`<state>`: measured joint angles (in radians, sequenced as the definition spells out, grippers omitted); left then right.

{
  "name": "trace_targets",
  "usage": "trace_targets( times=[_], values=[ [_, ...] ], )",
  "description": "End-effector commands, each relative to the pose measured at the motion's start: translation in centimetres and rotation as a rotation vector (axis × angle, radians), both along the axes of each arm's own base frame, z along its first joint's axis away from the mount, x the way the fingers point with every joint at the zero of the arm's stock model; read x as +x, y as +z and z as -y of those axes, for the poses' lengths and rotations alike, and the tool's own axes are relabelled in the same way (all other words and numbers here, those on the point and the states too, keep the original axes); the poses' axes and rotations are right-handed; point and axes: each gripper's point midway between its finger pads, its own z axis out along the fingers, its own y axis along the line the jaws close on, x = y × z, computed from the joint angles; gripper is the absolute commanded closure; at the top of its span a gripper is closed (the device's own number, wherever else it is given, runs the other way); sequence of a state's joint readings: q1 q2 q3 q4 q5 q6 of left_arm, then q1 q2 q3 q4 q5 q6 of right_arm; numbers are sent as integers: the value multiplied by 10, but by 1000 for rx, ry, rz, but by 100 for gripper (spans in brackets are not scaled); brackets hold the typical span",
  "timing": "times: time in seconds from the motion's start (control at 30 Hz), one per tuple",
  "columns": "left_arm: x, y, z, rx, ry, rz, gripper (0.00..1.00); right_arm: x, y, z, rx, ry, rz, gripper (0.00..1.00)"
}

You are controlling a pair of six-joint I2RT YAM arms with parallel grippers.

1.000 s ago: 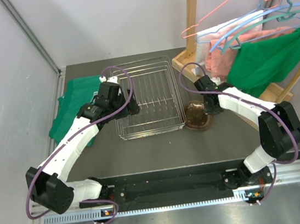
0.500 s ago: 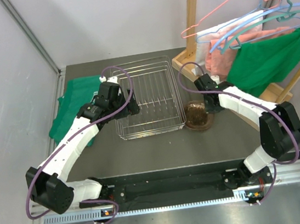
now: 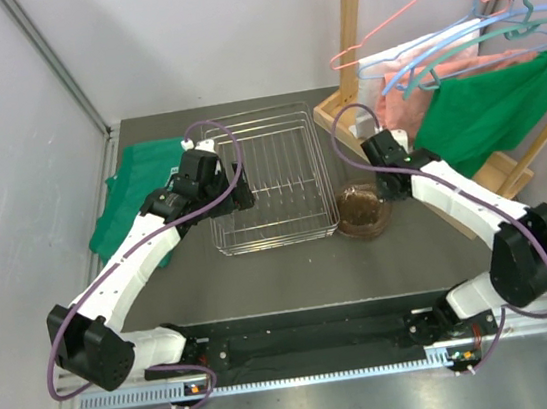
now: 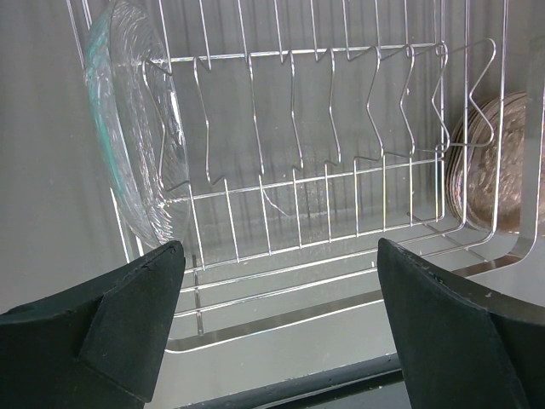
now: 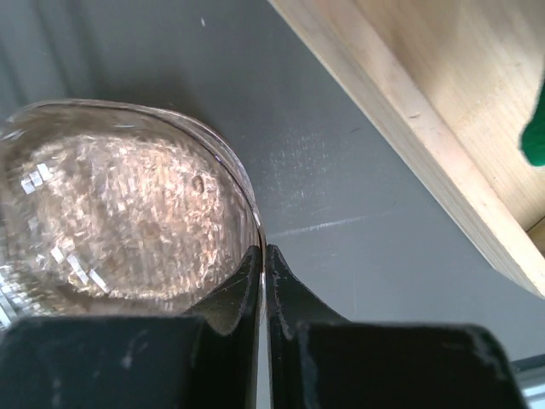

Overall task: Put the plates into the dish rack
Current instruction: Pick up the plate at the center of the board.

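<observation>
The silver wire dish rack (image 3: 274, 169) sits mid-table. In the left wrist view a clear glass plate (image 4: 136, 145) stands on edge between the tines at the left end of the dish rack (image 4: 341, 230). My left gripper (image 4: 281, 315) hovers at the rack's near-left side (image 3: 239, 197), wide open with nothing between its fingers. Brown-tinted plates (image 3: 360, 210) lie just right of the rack and show through the wires (image 4: 498, 162). My right gripper (image 5: 264, 256) is shut on the rim of the top brown plate (image 5: 128, 204), which looks tilted; in the top view it (image 3: 385, 193) is at the plates' right edge.
A green cloth (image 3: 136, 192) lies left of the rack under the left arm. A wooden clothes stand's base (image 5: 426, 111) runs close by the right gripper, with hangers and pink and green garments (image 3: 480, 86) overhanging the back right.
The right jaws have pinched fully onto the plate's rim. The right wrist has drawn back and up a little, and its elbow has swung to the right. The left arm has not moved.
</observation>
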<state>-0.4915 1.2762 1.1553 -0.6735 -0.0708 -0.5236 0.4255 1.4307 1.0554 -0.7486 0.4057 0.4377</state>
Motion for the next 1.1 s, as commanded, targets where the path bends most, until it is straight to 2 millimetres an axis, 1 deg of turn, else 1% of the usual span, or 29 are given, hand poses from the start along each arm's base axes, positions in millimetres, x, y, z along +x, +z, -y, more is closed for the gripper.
trace_targets(
  times=[0.0, 0.03, 0.1, 0.2, 0.23, 0.33, 0.37, 0.43, 0.5, 0.57, 0.6, 0.67, 0.7, 0.73, 0.8, 0.9, 1.07],
  values=[
    [8, 15, 2, -22, -3, 48, 1, 4, 36, -7, 57, -8, 108, 100],
    [8, 14, 2, -23, -4, 46, 1, 5, 41, -8, 66, -13, 115, 100],
    [8, 15, 3, -23, -6, 46, 1, 5, 42, -9, 72, -3, 112, 100],
    [9, 15, 3, -26, -8, 48, 1, 6, 29, -13, 74, 11, 77, 100],
    [8, 15, 4, -27, -10, 45, 1, 5, 19, -15, 62, 19, 42, 100],
    [7, 15, 2, -24, -5, 47, 1, 3, 3, -15, 47, 25, -9, 100],
    [7, 14, 1, -19, -2, 44, 1, 2, -1, -15, 42, 25, -19, 99],
    [6, 14, 0, -17, -1, 47, 1, 0, -6, -14, 39, 28, -29, 100],
    [6, 12, 0, -15, 0, 41, 1, -1, -1, -11, 29, 17, -14, 100],
    [6, 12, -1, -14, 1, 40, 1, -1, 9, -11, 51, 11, 24, 100],
    [6, 12, -1, -15, 2, 40, 1, -1, 22, -12, 78, 12, 67, 100],
    [5, 13, 0, -17, -1, 42, 1, -1, 39, -13, 105, 7, 111, 100],
    [5, 14, 0, -20, -4, 44, 1, -5, 51, -12, 120, 3, 135, 100],
    [5, 16, 1, -26, -7, 50, 1, -5, 60, -12, 131, 0, 154, 100],
    [6, 18, 3, -39, -11, 53, 1, -10, 73, -11, 163, -8, 180, 100],
    [6, 22, 5, -51, -19, 62, 1, -17, 77, -15, 213, -17, 188, 100],
    [5, 24, 7, -65, -26, 63, 1, -24, 72, -19, 264, -31, 185, 100]
  ],
)
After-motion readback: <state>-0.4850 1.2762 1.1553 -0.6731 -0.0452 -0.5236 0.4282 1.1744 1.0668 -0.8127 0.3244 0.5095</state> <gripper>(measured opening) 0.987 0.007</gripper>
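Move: The right hand's shut fingers already hold the right rim of the top plate, the plate's middle about 6 cm to the left and 2 cm below. The rest of the plate stack lies under it, some 5 cm down. The dish rack's middle is about 26 cm left and 9 cm ahead; the wooden stand's base, 12 cm right and 8 cm ahead. From the left hand the held plate is roughly 27 cm right, 2 cm back and 12 cm below. Still pinching the plate's right rim, the right hand bobs above the stack: up about 2 cm, down some 3 cm, then faster up nearly 8 cm, easing back a little towards the base in this last lift. The wrist tilts with it, fingertips swinging up and the hand's left side rising, some 15 degrees in all, while the fingers stay shut. ##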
